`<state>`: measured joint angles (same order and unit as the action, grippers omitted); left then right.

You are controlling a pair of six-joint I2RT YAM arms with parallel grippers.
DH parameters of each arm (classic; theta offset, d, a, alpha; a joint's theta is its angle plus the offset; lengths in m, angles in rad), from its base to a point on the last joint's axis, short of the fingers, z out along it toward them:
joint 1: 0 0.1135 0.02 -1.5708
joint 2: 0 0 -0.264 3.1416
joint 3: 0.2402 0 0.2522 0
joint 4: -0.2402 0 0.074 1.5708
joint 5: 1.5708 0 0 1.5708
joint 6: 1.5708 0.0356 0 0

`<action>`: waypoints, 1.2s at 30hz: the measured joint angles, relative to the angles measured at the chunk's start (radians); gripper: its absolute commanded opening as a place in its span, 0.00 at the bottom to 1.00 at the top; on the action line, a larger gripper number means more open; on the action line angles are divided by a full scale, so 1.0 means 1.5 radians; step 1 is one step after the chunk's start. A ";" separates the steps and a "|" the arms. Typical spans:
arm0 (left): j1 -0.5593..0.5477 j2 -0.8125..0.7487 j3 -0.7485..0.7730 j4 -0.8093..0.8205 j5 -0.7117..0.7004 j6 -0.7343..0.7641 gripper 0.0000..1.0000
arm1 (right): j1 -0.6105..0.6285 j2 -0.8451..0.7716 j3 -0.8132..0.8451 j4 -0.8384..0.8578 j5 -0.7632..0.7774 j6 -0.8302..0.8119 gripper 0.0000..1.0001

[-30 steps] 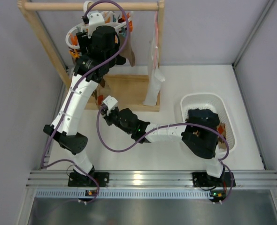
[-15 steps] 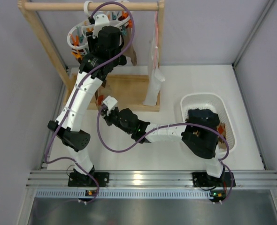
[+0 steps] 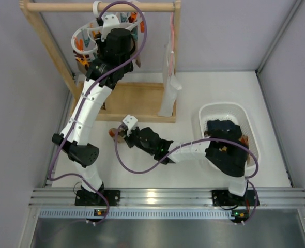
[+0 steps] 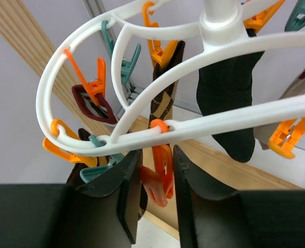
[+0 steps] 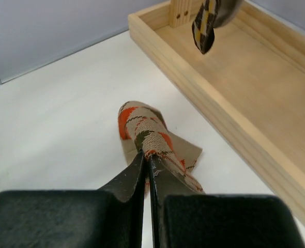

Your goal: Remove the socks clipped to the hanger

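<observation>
The white ring hanger (image 3: pixel 82 40) hangs by its hook from the wooden rail, with orange and teal clips around it. In the left wrist view, a black sock (image 4: pixel 230 98) and a diamond-checked sock (image 4: pixel 165 101) dangle from the hanger (image 4: pixel 142 135). My left gripper (image 4: pixel 155 194) is partly open around an orange clip (image 4: pixel 162 170) just under the rim. Lower down, my right gripper (image 5: pixel 148 161) is shut on a tan-and-orange checked sock (image 5: pixel 145 129), which hangs above the white table beside the wooden base. From above, that gripper (image 3: pixel 120 132) sits left of centre.
A wooden rail frame (image 3: pixel 101 7) stands at the back on a wooden tray base (image 3: pixel 137 101). A white cloth with a pink strap (image 3: pixel 170 85) hangs from the rail's right end. A white basket (image 3: pixel 224 108) at the right holds dark socks (image 3: pixel 222 126).
My left gripper has partly closed around the orange clip at the hanger. The right gripper has moved toward the near side with the checked sock, which now hangs free of the hanger.
</observation>
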<state>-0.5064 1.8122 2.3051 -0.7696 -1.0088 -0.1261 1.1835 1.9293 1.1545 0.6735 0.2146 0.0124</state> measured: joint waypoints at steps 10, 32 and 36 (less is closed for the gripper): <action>0.000 -0.098 -0.120 0.002 0.127 -0.064 0.98 | 0.018 -0.356 -0.250 -0.009 0.006 0.058 0.00; 0.000 -0.611 -0.621 -0.001 0.402 -0.194 0.98 | 0.003 -0.837 -0.213 -0.653 0.320 0.122 0.00; 0.000 -0.694 -0.684 -0.001 0.419 -0.182 0.98 | -0.076 -0.857 -0.171 -0.714 0.341 0.131 0.00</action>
<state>-0.5060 0.7719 1.2789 -0.7708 -0.3809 -0.3992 1.0698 0.6437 0.8982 -0.3981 0.7258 0.2085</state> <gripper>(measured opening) 0.984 0.006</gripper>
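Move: The right hand already holds the freed red-and-tan argyle sock; the white basket's middle lies about 47 cm to its right, some 3 cm ahead and 12 cm below. The white bag hangs roughly 19 cm to its right, 13 cm ahead and 5 cm higher. The emptied orange clip sits right between the left fingers, with the black sock about 6 cm right of it, 4 cm farther out and 5 cm lower. Sweeping right some 36 cm towards the basket, the right hand carries the pinched argyle sock in front of the hanging bag, swinging back a little on the way and rising about 15 cm while turning clockwise. The left fingers open wide and let go of the orange clip; that hand withdraws about 20 cm back from the hanger, then sinks, turning clockwise with its left side rolling down. ##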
